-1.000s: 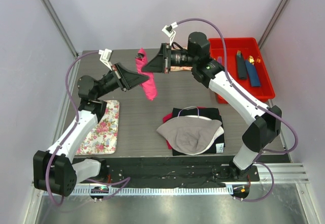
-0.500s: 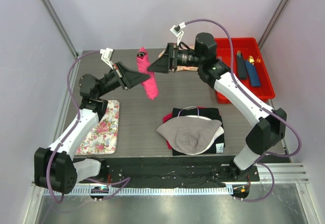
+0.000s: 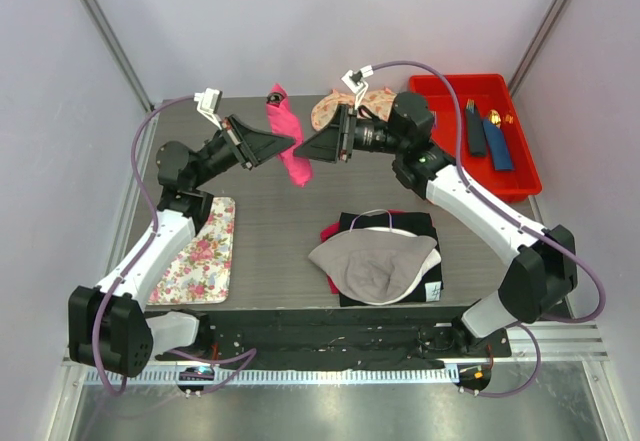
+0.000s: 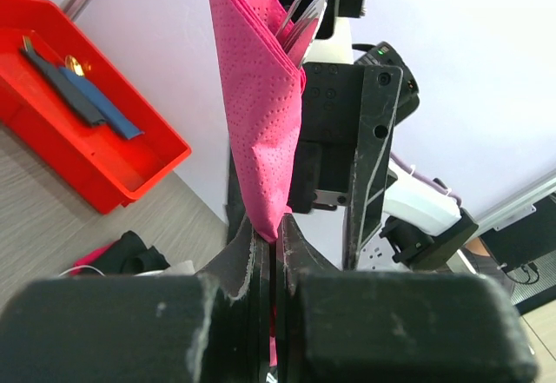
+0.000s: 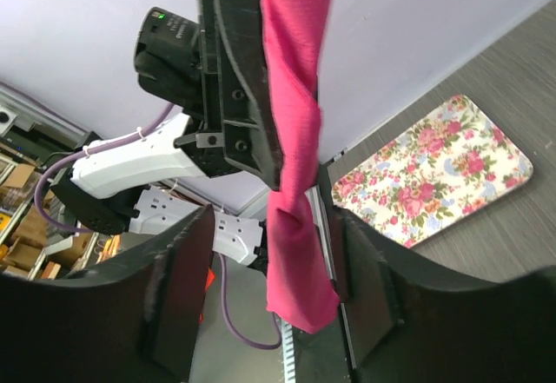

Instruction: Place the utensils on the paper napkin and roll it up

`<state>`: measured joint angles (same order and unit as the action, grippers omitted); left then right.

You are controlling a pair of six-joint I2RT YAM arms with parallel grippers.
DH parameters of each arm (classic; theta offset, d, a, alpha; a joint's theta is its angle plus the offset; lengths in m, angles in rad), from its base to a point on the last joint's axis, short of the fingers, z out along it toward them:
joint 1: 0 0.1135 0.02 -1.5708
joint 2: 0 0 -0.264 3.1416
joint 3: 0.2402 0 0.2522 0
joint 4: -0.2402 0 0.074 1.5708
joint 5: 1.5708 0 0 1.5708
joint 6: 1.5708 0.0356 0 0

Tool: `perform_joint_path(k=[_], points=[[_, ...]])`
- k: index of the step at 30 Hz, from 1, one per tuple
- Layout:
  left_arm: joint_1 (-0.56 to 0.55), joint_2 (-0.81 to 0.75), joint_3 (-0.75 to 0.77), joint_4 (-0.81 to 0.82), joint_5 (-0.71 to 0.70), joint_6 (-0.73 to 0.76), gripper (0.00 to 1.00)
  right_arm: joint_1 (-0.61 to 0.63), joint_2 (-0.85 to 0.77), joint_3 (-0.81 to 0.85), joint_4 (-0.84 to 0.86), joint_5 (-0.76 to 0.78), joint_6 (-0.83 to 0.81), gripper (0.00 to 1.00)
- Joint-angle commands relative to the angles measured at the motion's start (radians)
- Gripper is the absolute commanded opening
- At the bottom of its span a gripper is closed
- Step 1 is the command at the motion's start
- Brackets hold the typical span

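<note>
The pink paper napkin (image 3: 287,141) is rolled into a twisted tube and held up in the air over the back of the table. My left gripper (image 3: 283,145) is shut on it; in the left wrist view the jaws (image 4: 275,231) pinch its lower end (image 4: 261,114). Silver utensil tips (image 4: 300,14) stick out of the roll's top. My right gripper (image 3: 303,149) faces the left one, open. In the right wrist view its jaws (image 5: 274,261) stand wide on both sides of the hanging roll (image 5: 295,140) without touching it.
A red tray (image 3: 520,176) at the back right holds navy napkin rolls (image 3: 497,143) and gold utensils. A floral mat (image 3: 203,249) lies at the left. A pile of dark cloths with a grey cap (image 3: 375,261) sits front centre. A floral cloth item (image 3: 328,111) lies at the back.
My right gripper has drawn back to the right and dropped lower along the roll, uncovering the floral item behind it. My left gripper has raised and tilted the roll slightly.
</note>
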<state>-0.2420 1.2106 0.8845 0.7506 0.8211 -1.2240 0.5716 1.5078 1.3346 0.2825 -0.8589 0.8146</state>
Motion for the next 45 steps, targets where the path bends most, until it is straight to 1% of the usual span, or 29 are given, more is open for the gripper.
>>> perform_joint_path(k=[1, 2, 4, 8, 10, 11, 13, 14, 17, 20, 21, 22, 23, 24, 26, 27, 28, 32, 33, 35, 36, 37, 38, 39, 41, 42, 45], points=[[-0.003, -0.008, 0.048, 0.033, -0.025, -0.003, 0.00, 0.031, -0.005, 0.014, 0.115, 0.015, 0.018, 0.52], [-0.002, -0.008, 0.047, 0.035, -0.025, -0.005, 0.00, 0.037, 0.002, 0.012, 0.115, 0.015, 0.018, 0.47], [-0.003, -0.008, 0.048, 0.033, -0.028, -0.003, 0.00, 0.039, 0.006, 0.020, 0.092, 0.018, 0.012, 0.44], [-0.003, -0.003, 0.050, 0.041, -0.031, -0.009, 0.00, 0.045, 0.011, 0.026, 0.064, 0.027, -0.009, 0.47], [-0.003, -0.002, 0.048, 0.046, -0.031, -0.011, 0.00, 0.048, 0.014, 0.031, 0.046, 0.035, -0.012, 0.51], [-0.003, -0.002, 0.047, 0.047, -0.031, -0.012, 0.00, 0.050, 0.018, 0.032, 0.038, 0.038, -0.017, 0.57], [-0.003, -0.005, 0.045, 0.049, -0.033, -0.012, 0.00, 0.050, 0.022, 0.034, 0.029, 0.040, -0.023, 0.57], [-0.003, -0.005, 0.045, 0.049, -0.033, -0.014, 0.00, 0.053, 0.023, 0.034, 0.029, 0.040, -0.023, 0.54], [-0.003, -0.008, 0.045, 0.046, -0.034, -0.012, 0.00, 0.060, 0.023, 0.034, 0.032, 0.037, -0.022, 0.50], [-0.003, -0.005, 0.045, 0.036, -0.039, -0.011, 0.00, 0.068, 0.025, 0.032, 0.027, 0.035, -0.026, 0.40], [-0.003, -0.003, 0.048, 0.036, -0.040, -0.009, 0.00, 0.068, 0.025, 0.035, 0.023, 0.034, -0.032, 0.31], [-0.003, -0.003, 0.048, 0.036, -0.040, -0.009, 0.00, 0.070, 0.023, 0.035, 0.017, 0.035, -0.034, 0.28], [-0.003, -0.003, 0.050, 0.036, -0.039, -0.009, 0.00, 0.068, 0.022, 0.038, 0.012, 0.035, -0.037, 0.22], [-0.003, -0.003, 0.051, 0.033, -0.039, -0.009, 0.00, 0.068, 0.023, 0.044, 0.004, 0.037, -0.048, 0.13], [-0.003, -0.003, 0.050, 0.035, -0.040, -0.006, 0.00, 0.070, 0.020, 0.047, -0.019, 0.040, -0.060, 0.08], [-0.003, -0.002, 0.050, 0.033, -0.042, -0.006, 0.00, 0.068, 0.020, 0.052, -0.029, 0.043, -0.069, 0.03], [-0.003, 0.000, 0.050, 0.035, -0.042, -0.008, 0.00, 0.068, 0.019, 0.055, -0.057, 0.047, -0.090, 0.01], [-0.003, 0.001, 0.051, 0.036, -0.040, 0.000, 0.01, 0.050, 0.019, 0.067, -0.109, 0.075, -0.136, 0.01], [-0.003, 0.003, 0.051, 0.033, -0.039, 0.006, 0.12, 0.033, 0.020, 0.074, -0.120, 0.080, -0.149, 0.01], [-0.003, 0.001, 0.050, 0.010, -0.043, 0.012, 0.30, 0.014, 0.020, 0.084, -0.150, 0.075, -0.176, 0.01], [-0.002, 0.001, 0.051, 0.003, -0.042, 0.026, 0.48, -0.011, 0.014, 0.086, -0.160, 0.061, -0.184, 0.01], [-0.002, 0.000, 0.048, -0.016, -0.042, 0.032, 0.55, -0.024, 0.009, 0.086, -0.170, 0.054, -0.193, 0.01], [-0.003, 0.000, 0.041, -0.023, -0.045, 0.037, 0.64, -0.036, 0.006, 0.087, -0.178, 0.046, -0.209, 0.01], [0.000, -0.002, 0.038, -0.033, -0.043, 0.041, 0.70, -0.051, 0.002, 0.089, -0.187, 0.038, -0.212, 0.01], [0.004, -0.002, 0.031, -0.048, -0.039, 0.055, 0.74, -0.099, 0.000, 0.090, -0.218, 0.006, -0.222, 0.01], [0.004, 0.000, 0.027, -0.060, -0.037, 0.063, 0.80, -0.116, -0.001, 0.090, -0.232, -0.002, -0.227, 0.01], [0.007, -0.002, 0.037, -0.128, -0.013, 0.122, 0.82, -0.199, -0.001, 0.090, -0.304, -0.052, -0.258, 0.01]])
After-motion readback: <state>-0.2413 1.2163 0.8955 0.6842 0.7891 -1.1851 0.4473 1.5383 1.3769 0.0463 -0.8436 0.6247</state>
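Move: The pink napkin roll stands aslant in the left hand's closed fingers, its middle about 2 cm ahead of that hand and 2 cm higher. From the right hand, whose open fingers straddle the lower half of the roll, that middle lies roughly 2 cm ahead, 2 cm to the left and 3 cm up. Far below the right hand, some 37 cm down, the grey hat pile lies about 16 cm right and 2 cm back, and the peach cloth about 15 cm right and 35 cm ahead. Easing leftward and slightly down, about 2 cm, the right hand closes its fingers and pinches the lower half of the roll while the left hand keeps its hold, nearly still. The left fingers then open wide and let go, and the right hand draws the roll away to its right and forward, some 6 cm each way, sinking a little and turning about 10 degrees. ##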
